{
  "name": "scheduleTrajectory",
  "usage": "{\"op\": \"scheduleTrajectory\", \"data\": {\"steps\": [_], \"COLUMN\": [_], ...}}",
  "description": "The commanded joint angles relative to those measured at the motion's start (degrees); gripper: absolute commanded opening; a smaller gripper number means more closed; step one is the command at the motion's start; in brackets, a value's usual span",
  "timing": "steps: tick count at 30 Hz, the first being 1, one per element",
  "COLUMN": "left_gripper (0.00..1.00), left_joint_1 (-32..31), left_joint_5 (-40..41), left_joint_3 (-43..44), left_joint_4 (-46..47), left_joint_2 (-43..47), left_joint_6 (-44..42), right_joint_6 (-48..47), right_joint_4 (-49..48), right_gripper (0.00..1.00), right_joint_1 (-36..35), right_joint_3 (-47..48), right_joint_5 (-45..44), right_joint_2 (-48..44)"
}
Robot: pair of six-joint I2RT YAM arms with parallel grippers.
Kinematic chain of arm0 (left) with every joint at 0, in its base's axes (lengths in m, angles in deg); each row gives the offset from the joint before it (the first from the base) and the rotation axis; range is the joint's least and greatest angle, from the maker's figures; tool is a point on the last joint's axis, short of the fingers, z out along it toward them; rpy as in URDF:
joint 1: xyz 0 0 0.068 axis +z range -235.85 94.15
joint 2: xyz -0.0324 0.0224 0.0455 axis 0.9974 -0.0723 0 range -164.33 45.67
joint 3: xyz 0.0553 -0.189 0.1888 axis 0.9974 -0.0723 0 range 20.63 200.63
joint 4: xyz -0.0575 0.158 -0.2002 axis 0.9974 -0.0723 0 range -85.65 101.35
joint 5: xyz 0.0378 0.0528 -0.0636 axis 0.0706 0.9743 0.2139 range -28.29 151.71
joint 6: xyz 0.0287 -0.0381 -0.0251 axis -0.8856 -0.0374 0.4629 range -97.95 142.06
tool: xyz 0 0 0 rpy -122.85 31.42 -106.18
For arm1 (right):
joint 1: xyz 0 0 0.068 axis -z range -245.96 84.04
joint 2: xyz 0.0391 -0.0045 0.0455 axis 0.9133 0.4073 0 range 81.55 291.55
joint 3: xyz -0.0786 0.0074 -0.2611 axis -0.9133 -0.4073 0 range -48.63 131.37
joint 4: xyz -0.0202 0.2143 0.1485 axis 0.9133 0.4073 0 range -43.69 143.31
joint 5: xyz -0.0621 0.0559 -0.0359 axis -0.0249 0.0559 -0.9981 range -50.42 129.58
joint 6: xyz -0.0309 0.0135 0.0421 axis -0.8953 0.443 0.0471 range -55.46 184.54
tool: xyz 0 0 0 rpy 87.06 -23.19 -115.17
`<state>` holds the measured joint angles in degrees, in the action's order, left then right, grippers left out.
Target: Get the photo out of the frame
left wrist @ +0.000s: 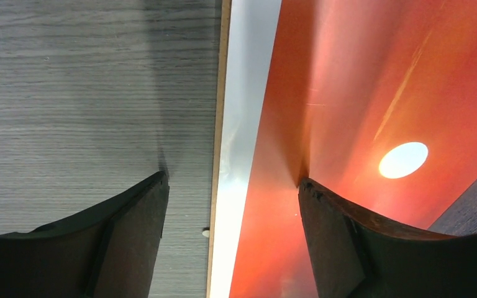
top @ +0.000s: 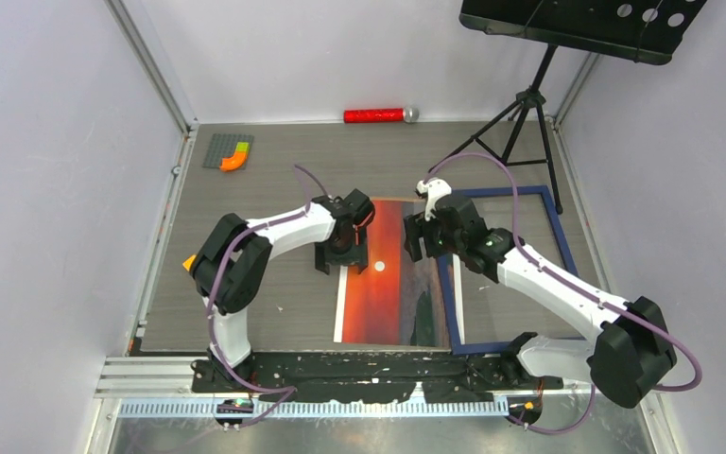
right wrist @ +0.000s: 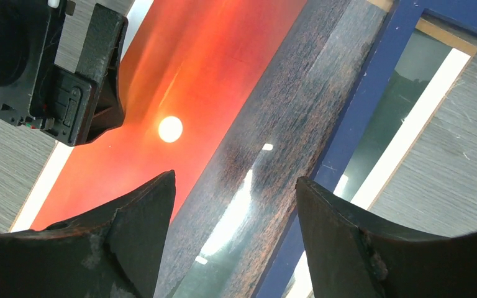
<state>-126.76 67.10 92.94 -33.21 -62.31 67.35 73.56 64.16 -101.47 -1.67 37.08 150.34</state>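
Observation:
The photo (top: 383, 284), a red-orange sunset with a small bright sun and a dark band on its right, lies flat mid-table. The dark blue frame (top: 553, 222) lies to its right, its left rail (right wrist: 360, 118) crossing over the photo's right part. A thin brown board edge (left wrist: 219, 124) shows under the photo's left side. My left gripper (top: 340, 257) (left wrist: 233, 198) is open and straddles the photo's white left edge (left wrist: 248, 93), one finger over the table and the other (left wrist: 329, 230) down on the red area. My right gripper (top: 425, 236) (right wrist: 236, 192) is open above the dark band (right wrist: 298, 112) and the rail.
A red cylinder with a grey end (top: 378, 115) lies at the back wall. A grey baseplate with an orange piece (top: 227, 151) sits back left. A tripod stand (top: 529, 104) rises at the back right corner, carrying a black tray (top: 577, 24). Walls close in on both sides.

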Motion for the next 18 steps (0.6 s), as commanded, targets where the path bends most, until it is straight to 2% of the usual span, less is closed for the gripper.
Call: {"op": "scheduleTrajectory", "data": {"steps": [1,5,8,12,13,18], "left_gripper": [0.72,0.56,0.35,0.13,0.02,0.00], "left_joint_1": [-1.40,-1.40,-1.09,0.03,0.50,1.66], "left_joint_5": [-0.37,-0.95,0.29,1.17,1.28,4.07], "left_joint_3": [-0.31,-1.32,-3.76,-6.57,-7.16,-6.91], "left_joint_4": [1.46,0.79,1.04,1.34,1.44,-1.00], "left_joint_2": [-3.75,-6.22,-5.91,-5.13,-4.74,-1.15], "left_joint_6": [2.09,2.87,3.92,4.51,4.55,4.27], "right_joint_6": [-1.30,-1.77,-2.09,-2.44,-2.48,-2.64], "right_joint_4": [-2.21,-2.34,-2.34,-2.41,-2.67,-3.81], "right_gripper": [0.76,0.76,0.76,0.76,0.76,0.76], "right_joint_1": [0.53,1.27,1.80,2.16,2.22,2.33], "right_joint_3": [-1.27,-1.85,-2.20,-2.35,-2.42,-2.48], "right_joint_5": [-0.32,-0.98,-1.07,-0.89,-0.78,0.73], "right_joint_2": [-1.39,-2.32,-2.67,-2.26,-2.13,-0.94]}}
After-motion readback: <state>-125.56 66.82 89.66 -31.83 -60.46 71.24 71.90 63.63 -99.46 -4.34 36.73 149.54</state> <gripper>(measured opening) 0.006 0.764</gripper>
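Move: The photo's left edge already runs between my open left fingertips, about 1 cm to the left of my hand's middle, level fore and aft, and roughly 1 cm below. The photo's white sun spot lies some 9 cm to the right of this hand and 1 cm ahead, and the blue frame's left bar about 25 cm to its right, level with it. From my right hand, that photo edge is some 17 cm left, 4 cm back and 12 cm down. I shut my left fingers completely from wide open, astride the photo's left edge. Staying down low, the hand first eases nearly 1 cm right over the photo, then comes back left by roughly 2 cm to the edge as the fingers close, turning about 5 degrees counter-clockwise. My right hand stays open over the photo, drifting under 2 cm right and a little down. ##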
